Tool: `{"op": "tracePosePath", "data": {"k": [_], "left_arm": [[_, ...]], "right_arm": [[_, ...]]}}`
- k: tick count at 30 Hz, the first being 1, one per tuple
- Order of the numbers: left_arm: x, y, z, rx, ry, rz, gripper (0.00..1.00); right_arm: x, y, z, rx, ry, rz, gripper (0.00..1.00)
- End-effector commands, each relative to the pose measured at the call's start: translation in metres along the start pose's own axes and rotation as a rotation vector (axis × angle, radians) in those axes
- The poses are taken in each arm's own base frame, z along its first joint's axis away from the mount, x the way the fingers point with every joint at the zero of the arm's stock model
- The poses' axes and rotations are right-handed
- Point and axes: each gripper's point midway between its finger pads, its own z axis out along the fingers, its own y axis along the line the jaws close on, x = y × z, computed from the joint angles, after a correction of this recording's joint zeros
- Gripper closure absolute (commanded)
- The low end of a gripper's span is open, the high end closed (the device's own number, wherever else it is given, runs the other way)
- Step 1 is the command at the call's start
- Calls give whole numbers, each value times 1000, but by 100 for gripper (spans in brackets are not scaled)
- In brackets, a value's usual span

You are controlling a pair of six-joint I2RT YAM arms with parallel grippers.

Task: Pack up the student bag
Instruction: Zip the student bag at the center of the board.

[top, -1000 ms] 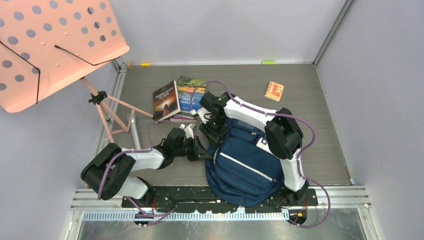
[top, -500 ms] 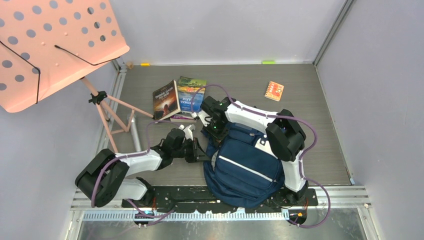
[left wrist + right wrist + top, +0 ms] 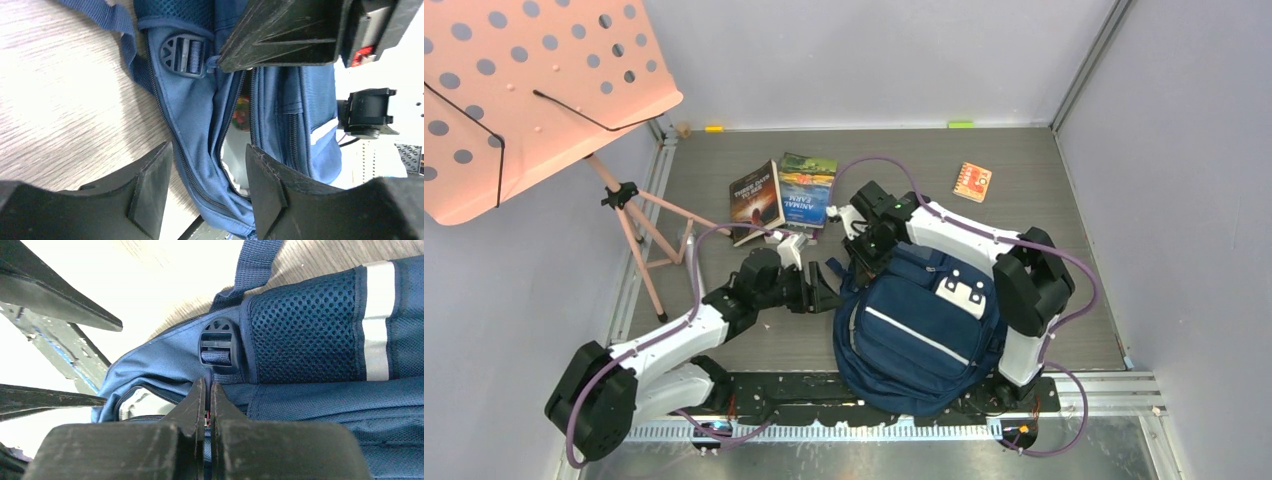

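The navy student bag [image 3: 924, 330] lies flat at the near middle of the table, white stripe up. Its main zipper gapes, and something white [image 3: 234, 150] shows inside. My right gripper [image 3: 865, 260] is at the bag's top left corner. In the right wrist view the right gripper [image 3: 207, 385] is shut on a thin blue tab just below a black buckle [image 3: 216, 346]. My left gripper [image 3: 824, 291] sits just left of the bag. In the left wrist view the left gripper [image 3: 209, 150] is open, facing the zipper edge, with no fabric pinched.
Two books [image 3: 757, 200] [image 3: 806, 190] lie behind the left gripper, with another part hidden beneath them. A small orange notebook [image 3: 972, 181] lies at the back right. A pink music stand [image 3: 524, 90] with tripod legs [image 3: 659, 235] fills the left side. Walls close in on three sides.
The left gripper has opened and let go of the bag's edge. The right gripper closed on the tab.
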Motion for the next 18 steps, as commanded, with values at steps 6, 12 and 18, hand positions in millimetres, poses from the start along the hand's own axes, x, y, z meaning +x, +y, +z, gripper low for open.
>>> {"op": "tracePosePath", "data": {"k": [6, 12, 18], "left_arm": [[-24, -57, -14, 286, -104, 133, 44], [-28, -71, -19, 387, -119, 125, 43], [-39, -83, -24, 469, -151, 112, 41]], "right_arm": [[-19, 30, -46, -244, -231, 100, 99], [-20, 43, -61, -322, -271, 72, 99], [-14, 58, -76, -410, -297, -1, 99]]}}
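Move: The zipper tab already held in the right fingertips lies about 8 cm right and 4 cm ahead of the open left hand, nearly level with it. The unclosed zip gap starts beside the right fingertips, its middle some 4 cm back, 2 cm left and 3 cm lower from that hand. The black buckle sits about 3 cm ahead of the right fingers, 1 cm right and 3 cm down; the loose strap is roughly 2 cm ahead, 6 cm left and 8 cm below. Still pinching the tab, the right hand lifts the zip edge almost straight up by about 5 cm, swinging its fingertips some 20 degrees to point more to the left. The left hand rises roughly 6 cm and drifts 2 cm right towards those fingertips, its fingers levelling out and staying half open, with nothing between them. ##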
